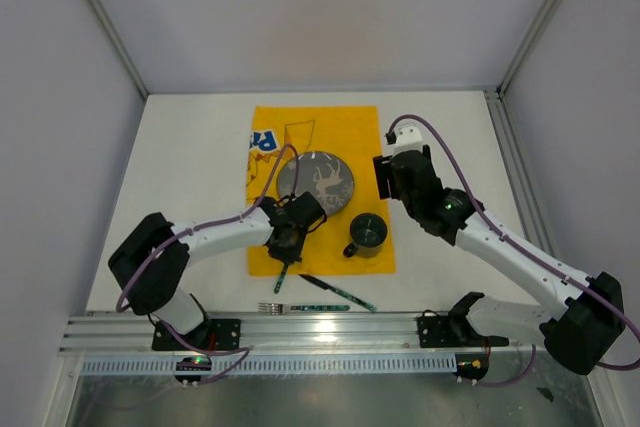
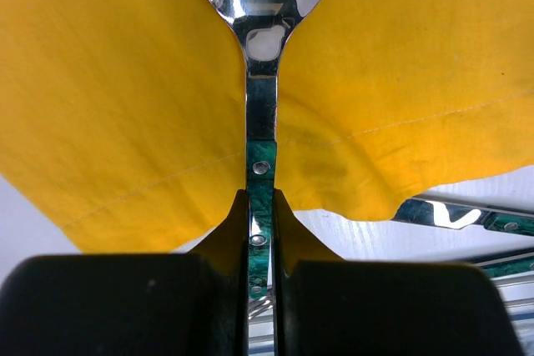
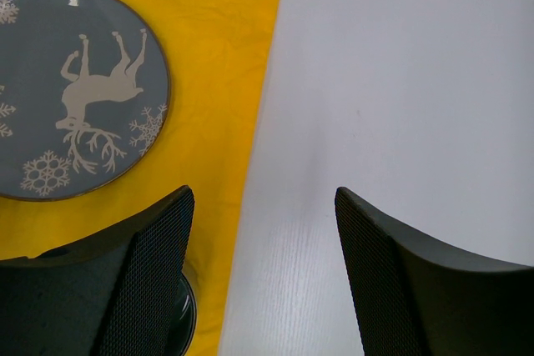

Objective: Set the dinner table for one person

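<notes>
My left gripper (image 1: 288, 239) is shut on the green marbled handle of a spoon (image 2: 260, 122). The spoon's shiny bowl points away over the yellow cloth (image 2: 108, 81), and its handle end (image 1: 282, 277) sticks out toward the near edge. A grey plate with a white deer (image 1: 318, 181) lies on the cloth (image 1: 300, 127), with a dark green mug (image 1: 366, 235) at its near right. My right gripper (image 1: 385, 179) hangs open over the white dinner table (image 3: 400, 81), just right of the plate (image 3: 75, 89), with nothing between its fingers (image 3: 158, 248).
A green-handled knife (image 1: 336, 293) and a fork (image 1: 271, 307) lie on the table near the front rail. In the left wrist view these two (image 2: 455, 216) show at the right, past the cloth's corner. The mug's rim (image 3: 185, 323) sits under my right gripper's left finger.
</notes>
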`<state>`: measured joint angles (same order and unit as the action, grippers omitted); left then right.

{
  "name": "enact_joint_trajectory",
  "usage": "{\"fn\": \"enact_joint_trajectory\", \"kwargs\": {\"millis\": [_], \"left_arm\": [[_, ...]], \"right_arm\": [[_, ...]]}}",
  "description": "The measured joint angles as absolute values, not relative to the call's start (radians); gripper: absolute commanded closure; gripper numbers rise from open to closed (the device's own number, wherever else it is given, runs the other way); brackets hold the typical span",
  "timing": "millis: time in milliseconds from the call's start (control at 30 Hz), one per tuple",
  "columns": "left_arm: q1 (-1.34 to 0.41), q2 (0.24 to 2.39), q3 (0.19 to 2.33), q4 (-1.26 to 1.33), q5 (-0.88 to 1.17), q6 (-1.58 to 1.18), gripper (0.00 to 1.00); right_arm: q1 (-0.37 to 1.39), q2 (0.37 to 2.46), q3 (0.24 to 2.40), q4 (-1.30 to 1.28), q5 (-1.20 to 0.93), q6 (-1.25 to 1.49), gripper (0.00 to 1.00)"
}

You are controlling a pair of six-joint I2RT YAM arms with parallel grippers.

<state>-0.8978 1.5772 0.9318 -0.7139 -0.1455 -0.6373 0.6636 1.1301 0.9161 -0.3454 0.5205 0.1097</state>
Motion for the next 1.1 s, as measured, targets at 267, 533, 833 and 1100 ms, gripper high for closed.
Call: {"fn": "enact_joint_trajectory", "kwargs": {"millis": [267,533,833,1100], "left_arm": [[-0.896,1.570,1.081,-0.823,-0.175,-0.556,1.00],[-0.896,1.577,1.204,-0.943,-0.124,-0.395,1.00],[-0.896,1.596,1.287,-0.992,-0.049,-0.163,1.00],[-0.896,1.614,1.264,-0.982,-0.047,-0.047,1.00]], "right_arm": [[0.664,1.130,0.913,-0.345,0.521,0.113,0.27],[0.664,1.130,0.910,-0.345,0.514,0.117,0.27],[0.664,1.130,0.910,-0.345,0.510,0.121,0.27],[0.664,1.132,0.910,-0.345,0.510,0.120,0.27]]}}
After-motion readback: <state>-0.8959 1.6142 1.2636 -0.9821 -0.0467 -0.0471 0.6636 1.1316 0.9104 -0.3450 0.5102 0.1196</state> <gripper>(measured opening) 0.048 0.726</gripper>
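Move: The left hand already grips the spoon's handle just above the table; the plate's middle lies about 18 cm ahead and 6 cm to its right. From this hand the mug stands some 6 cm ahead and 17 cm right, the knife 7 cm back and 11 cm right, the fork 11 cm back and 3 cm right. From the right hand the plate is about 18 cm left, 3 cm ahead and 19 cm below. Left hand, still pinching the spoon, lifts it about 8 cm off the mat, turning it some 30 degrees clockwise. ##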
